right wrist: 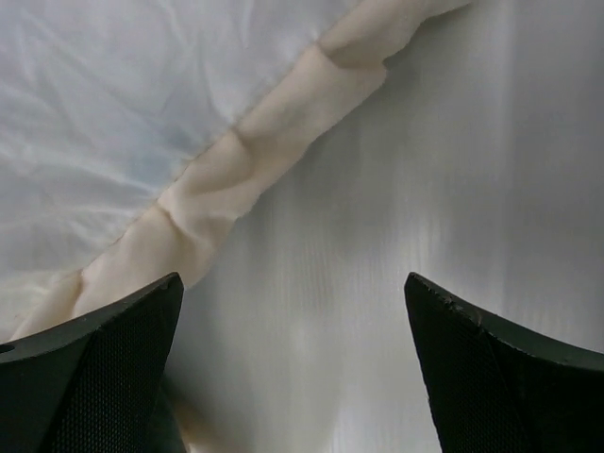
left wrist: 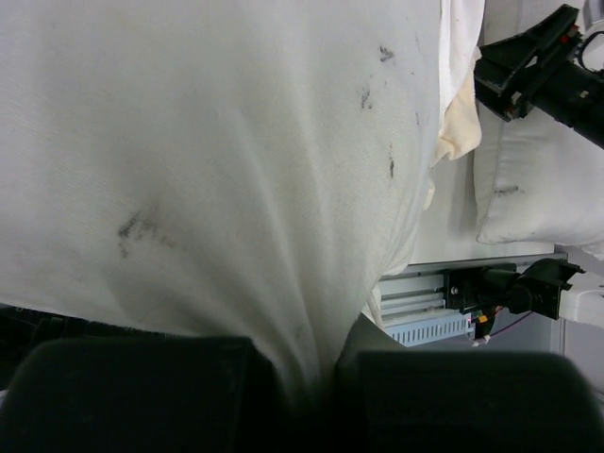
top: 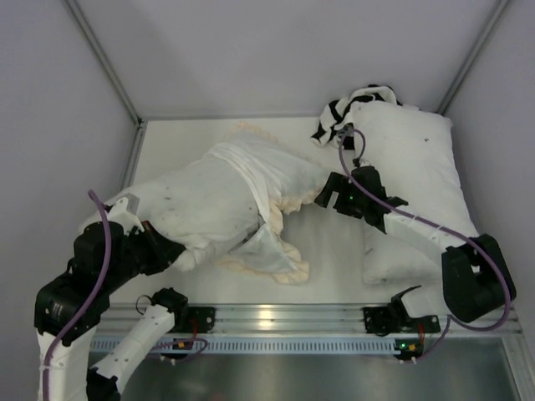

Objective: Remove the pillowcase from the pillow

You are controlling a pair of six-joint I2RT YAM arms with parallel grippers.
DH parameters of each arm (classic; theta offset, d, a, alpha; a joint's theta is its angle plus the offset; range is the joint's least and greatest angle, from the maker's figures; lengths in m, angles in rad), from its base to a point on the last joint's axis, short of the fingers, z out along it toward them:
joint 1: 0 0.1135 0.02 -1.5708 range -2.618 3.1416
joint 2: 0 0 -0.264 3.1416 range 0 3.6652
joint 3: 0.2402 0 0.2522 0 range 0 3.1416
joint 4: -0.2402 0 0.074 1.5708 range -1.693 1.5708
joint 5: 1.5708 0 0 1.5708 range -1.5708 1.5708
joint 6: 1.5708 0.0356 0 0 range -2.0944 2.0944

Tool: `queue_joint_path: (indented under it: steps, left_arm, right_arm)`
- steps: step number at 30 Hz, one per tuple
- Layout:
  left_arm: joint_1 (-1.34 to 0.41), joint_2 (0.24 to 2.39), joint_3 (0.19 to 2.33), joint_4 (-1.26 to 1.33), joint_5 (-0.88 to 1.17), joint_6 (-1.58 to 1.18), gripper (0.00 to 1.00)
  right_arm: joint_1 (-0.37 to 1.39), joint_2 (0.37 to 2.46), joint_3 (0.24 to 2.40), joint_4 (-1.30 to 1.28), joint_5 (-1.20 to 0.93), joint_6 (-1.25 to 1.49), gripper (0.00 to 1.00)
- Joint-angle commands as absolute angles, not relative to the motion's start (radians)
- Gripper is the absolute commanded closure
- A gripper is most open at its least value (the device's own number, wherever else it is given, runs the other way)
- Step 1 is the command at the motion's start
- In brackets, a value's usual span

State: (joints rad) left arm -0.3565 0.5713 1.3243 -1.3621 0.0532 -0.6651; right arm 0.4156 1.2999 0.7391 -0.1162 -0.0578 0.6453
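The pillow point(top: 180, 209), white with tiny dark specks, lies on the left half of the table. Its right end is still inside the pillowcase point(top: 276, 180), which shows its cream-white face and ruffled frill point(top: 292, 203). A loose flap of the case point(top: 267, 251) lies toward the front. My left gripper point(top: 174, 254) is shut on the pillow's near left corner. In the left wrist view the speckled pillow cloth point(left wrist: 236, 170) is pinched in the left gripper point(left wrist: 316, 377). My right gripper point(top: 324, 197) stands open just right of the frill. The right gripper point(right wrist: 293, 283) holds nothing, with the frill point(right wrist: 264, 132) ahead of it.
A longer plain white pillow point(top: 418, 167) lies along the right side under the right arm. A small black-and-white cloth point(top: 343, 113) sits at its far end. Grey walls close in the table, and a metal rail point(top: 276, 317) runs along the front edge.
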Motion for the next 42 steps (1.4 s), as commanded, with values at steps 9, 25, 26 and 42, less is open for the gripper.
queue_joint_path:
  steps: [9,25,26,42]
  left_arm:
    - [-0.356,0.505,1.312,-1.318,0.049,-0.681,1.0]
    - [-0.357,0.488,1.298,-1.319,0.061,-0.69,1.0]
    - [-0.356,0.488,1.296,-1.321,0.064,-0.693,1.0]
    - [-0.356,0.494,1.304,-1.336,0.038,-0.696,1.0]
  right_arm:
    - [0.302,1.617,0.822,0.357,-0.221,0.845,0.09]
    - [0.218,1.772,0.919,0.452,-0.227,0.816,0.25]
    - [0.215,1.802,0.931,0.454,-0.253,0.802,0.36]
    - [0.241,1.637,1.032,0.344,-0.301,0.686,1.0]
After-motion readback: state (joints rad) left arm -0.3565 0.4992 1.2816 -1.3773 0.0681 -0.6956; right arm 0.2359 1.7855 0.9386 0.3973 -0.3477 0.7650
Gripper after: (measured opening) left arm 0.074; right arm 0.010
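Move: The frilled hem at the pillowcase's right corner lies about 11 cm ahead of the open right gripper, 2 cm to its left and 4 cm lower. The case's loose flap hangs some 12 cm back and 12 cm left of that gripper, the striped cloth is roughly 27 cm ahead and 5 cm right, and the spare white pillow's middle is 24 cm right and 2 cm ahead. From the left gripper the hem corner is about 32 cm ahead, 28 cm right and 23 cm below. Reach the open right gripper forward about 13 cm to the hem corner, dipping some 3 cm early on and rolling its left side up by 15 to 20 degrees. Shut the fingers there to pinch the frilled edge, then begin to lift it a couple of centimetres. Keep the left fingers clamped on the pillow's near corner, easing that hand back barely 1.5 cm. ##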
